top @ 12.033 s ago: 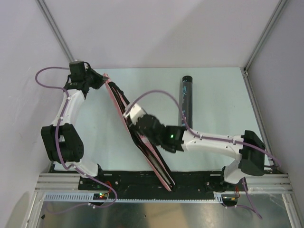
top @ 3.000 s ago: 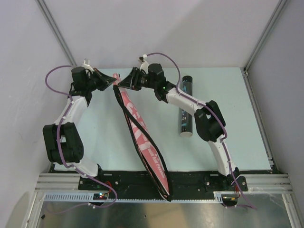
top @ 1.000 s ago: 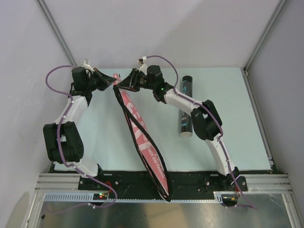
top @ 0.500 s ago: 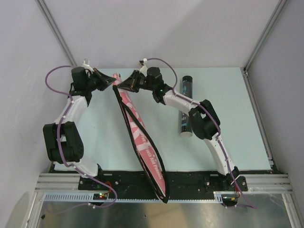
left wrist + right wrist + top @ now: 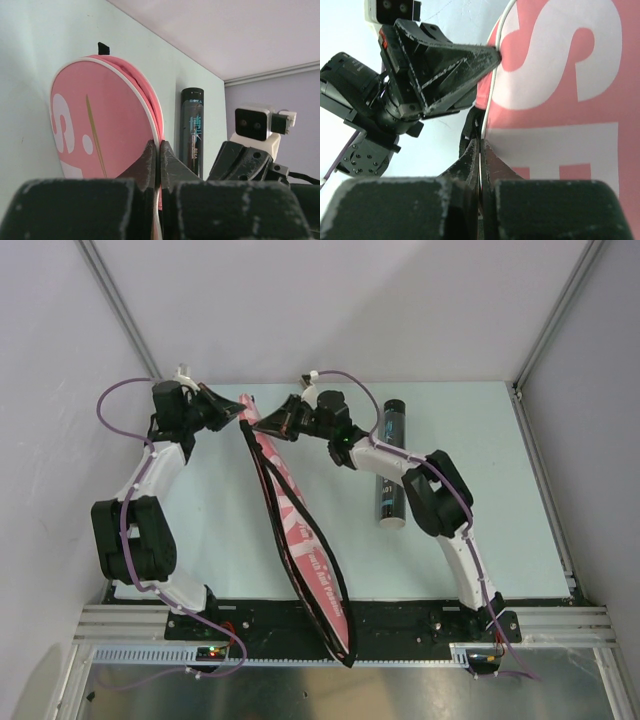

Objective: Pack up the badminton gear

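Observation:
The pink racket case (image 5: 300, 530) with white lettering and a black strap stands on edge, running diagonally from the far left to the near edge. My left gripper (image 5: 236, 412) is shut on the white-piped rim at its far end (image 5: 160, 145). My right gripper (image 5: 264, 426) is shut on the same rim just below, from the other side (image 5: 480, 142). The case's pink face (image 5: 560, 90) fills the right wrist view, where the left gripper's fingers (image 5: 445, 70) touch the rim. The black printed tube (image 5: 389, 462) lies on the table to the right, and the tube (image 5: 192, 130) shows behind the case.
The pale table (image 5: 490, 490) is boxed in by white walls and metal corner posts (image 5: 545, 330). The right arm's elbow (image 5: 435, 495) rises beside the near end of the tube. The right wrist camera (image 5: 255, 125) sits close to the left gripper.
The right gripper's jaws have closed onto the case's rim, and its wrist has moved well forward and a little to the left. The left gripper holds as before.

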Controlling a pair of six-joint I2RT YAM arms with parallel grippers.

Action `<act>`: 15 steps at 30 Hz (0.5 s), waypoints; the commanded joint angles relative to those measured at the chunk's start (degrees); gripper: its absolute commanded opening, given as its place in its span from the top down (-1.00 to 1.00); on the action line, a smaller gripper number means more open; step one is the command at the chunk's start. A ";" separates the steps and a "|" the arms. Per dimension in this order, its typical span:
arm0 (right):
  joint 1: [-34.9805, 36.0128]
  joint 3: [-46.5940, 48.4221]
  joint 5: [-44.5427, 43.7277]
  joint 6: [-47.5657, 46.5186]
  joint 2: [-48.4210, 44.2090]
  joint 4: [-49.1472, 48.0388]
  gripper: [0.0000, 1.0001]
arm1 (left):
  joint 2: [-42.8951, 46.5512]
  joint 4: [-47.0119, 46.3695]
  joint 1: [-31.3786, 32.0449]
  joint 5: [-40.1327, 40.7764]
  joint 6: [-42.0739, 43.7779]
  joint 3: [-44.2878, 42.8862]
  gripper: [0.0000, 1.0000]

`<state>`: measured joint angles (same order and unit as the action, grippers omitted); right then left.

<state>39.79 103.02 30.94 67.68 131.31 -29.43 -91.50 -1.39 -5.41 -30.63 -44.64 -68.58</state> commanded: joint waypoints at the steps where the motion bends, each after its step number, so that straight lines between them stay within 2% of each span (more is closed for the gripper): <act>1: -0.12 -5.97 1.15 -2.21 -7.08 0.99 1.00 | -0.05 -1.78 -1.20 3.70 -0.23 -2.18 1.00; 15: 1.00 -28.93 2.47 -13.48 -25.85 13.15 1.00 | 1.95 -0.66 -3.71 6.50 0.43 -2.16 1.00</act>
<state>40.49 78.94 31.38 60.27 112.03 -24.12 -91.46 0.23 -6.13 -30.02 -45.60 -68.77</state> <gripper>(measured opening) 0.008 0.022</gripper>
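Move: At the bag's far end the two hands sit close together: the zip pull in the right hand is about 5 cm back and 3 cm right of the left hand, level in height. From the right hand, the bag's near end, where the zip runs to, lies some 55 cm back, 20 cm right and about 10 cm lower. The shuttlecock tube lies about 35 cm to its right, a couple of centimetres back and 20 cm below. Drawing the pinched zip pull along the bag's upper edge, the right hand sets off back and to the right, about 9 cm and gathering speed, away from the left gripper towards the near end. Its shut fingers keep their hold and dip some 10 degrees. The left hand stays almost still, keeping its pinch on the piped edge at the far end. ##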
